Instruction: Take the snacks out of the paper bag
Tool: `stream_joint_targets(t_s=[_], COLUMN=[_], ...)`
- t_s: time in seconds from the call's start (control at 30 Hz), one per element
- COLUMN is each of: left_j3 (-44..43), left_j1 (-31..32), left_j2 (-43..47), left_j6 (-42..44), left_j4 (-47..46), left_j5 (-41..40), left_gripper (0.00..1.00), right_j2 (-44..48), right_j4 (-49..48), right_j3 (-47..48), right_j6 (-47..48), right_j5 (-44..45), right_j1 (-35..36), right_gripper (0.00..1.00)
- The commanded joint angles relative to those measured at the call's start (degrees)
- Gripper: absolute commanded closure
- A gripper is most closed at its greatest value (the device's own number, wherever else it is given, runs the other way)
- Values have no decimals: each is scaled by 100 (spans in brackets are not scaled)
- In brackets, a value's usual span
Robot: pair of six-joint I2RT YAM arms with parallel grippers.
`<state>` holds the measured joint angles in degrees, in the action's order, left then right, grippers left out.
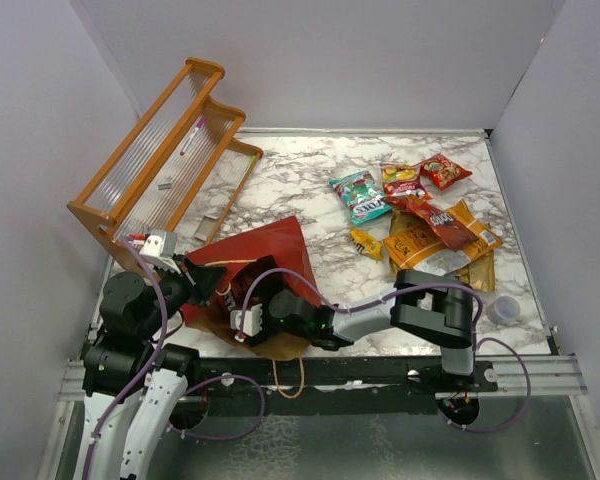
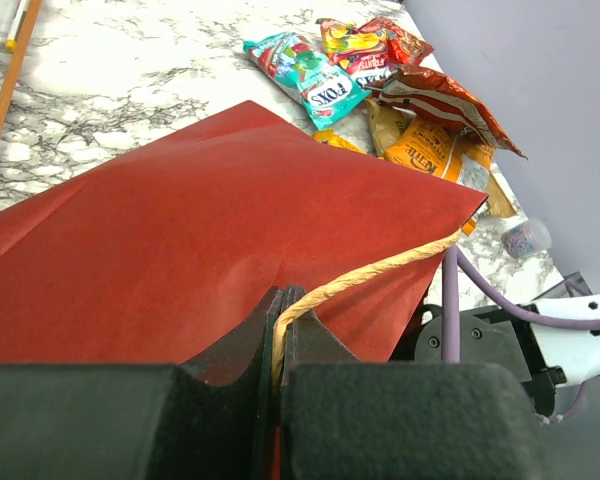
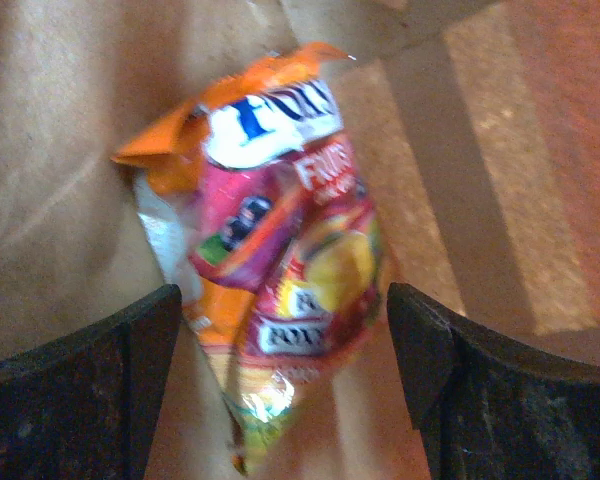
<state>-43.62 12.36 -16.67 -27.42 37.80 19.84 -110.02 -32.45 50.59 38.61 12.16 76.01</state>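
Observation:
The red paper bag (image 1: 265,250) lies on its side on the marble table, its mouth toward the arms. My left gripper (image 2: 277,325) is shut on its yellow twine handle (image 2: 380,268) at the bag's top edge (image 2: 200,220). My right gripper (image 3: 285,340) reaches inside the brown interior (image 3: 60,180) and stands open. An orange snack packet with a white label (image 3: 250,115) and red and yellow print lies between its fingers. More snacks lie outside at the back right: a teal packet (image 1: 361,194), a red one (image 1: 443,170) and a large orange chip bag (image 1: 430,240).
A wooden rack (image 1: 170,150) with ribbed clear panels stands tilted at the back left. A small clear cup (image 1: 501,309) sits near the right front edge. White walls close in the table on three sides.

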Motion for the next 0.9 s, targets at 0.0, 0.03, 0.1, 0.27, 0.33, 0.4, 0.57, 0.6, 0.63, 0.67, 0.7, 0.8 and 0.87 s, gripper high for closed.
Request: stream_joint_targets(t_s=[0.0,0.03,0.1,0.27,0.33,0.4,0.57,0.6,0.63,0.67,0.7,0.8,0.87], left_j3=[-65,-67,-63,-65,-68,-73,-68,-68,-68,-68,-69,-68,-71], left_j1=[-52,-50,-51,-42,-46,-43,-45,-41,-44,-46,-41,-43,-48], left_j2=[-28,-31,-30,-28,-39,-38,-39,-30,-30,-30,-31,-31,-30], left_j6=[51,52,40,36,39,47,23,24,21,17,15,8,3], left_j4=[-29,-34,-20,-16,-2,3,25,28,28,32,38,47,41], left_j5=[-84,-89,-92,-99,-96,-108,-155,-163,-171,-186,-198,-215,-221], left_gripper=[100,100,100,100,100,100,100,100,100,100,100,100,100], right_j2=[-475,-570,-757,-828,-663,-420,272,396,566,699,837,1323,1659], right_j4=[-422,-413,-399,-494,-425,-398,-87,-4,84,219,256,279,408], right_j3=[294,331,413,426,428,361,232,206,172,141,79,-248,-471], right_j6=[-321,-403,-537,-589,-571,-572,-785,-852,-937,-997,-1099,-1390,-1556], right_j5=[-290,-229,-9,324,324,206,-218,-292,-377,-468,-515,-689,-810], right_j1=[-83,-112,-174,-233,-228,-230,-229,-230,-229,-228,-219,-174,-143], right_gripper=[14,14,19,59,70,77,91,95,98,99,99,99,99])
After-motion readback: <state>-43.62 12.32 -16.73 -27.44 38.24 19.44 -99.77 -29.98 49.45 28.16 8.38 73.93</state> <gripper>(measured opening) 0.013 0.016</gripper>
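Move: Inside the paper bag, the last red-and-orange snack lies just ahead of the open right fingers, about 3 cm forward, 2 cm left and 2 cm lower. From that hand, the small yellow snack on the table is some 14 cm forward and 25 cm to the right, and the bag's loose handle about 13 cm back and 8 cm right. From the left hand, the red-and-orange snack is some 25 cm below, 3 cm forward and 3 cm right. Reaching about 2 cm left and 2 cm forward while sinking slightly, the right hand closes from wide open and pinches the snack's near part between its fingertips. It then rises 7 or 8 cm, easing back and to the right, its wrist turning about 10 degrees. The left hand stays put, still gripping the other handle to keep the bag up. ##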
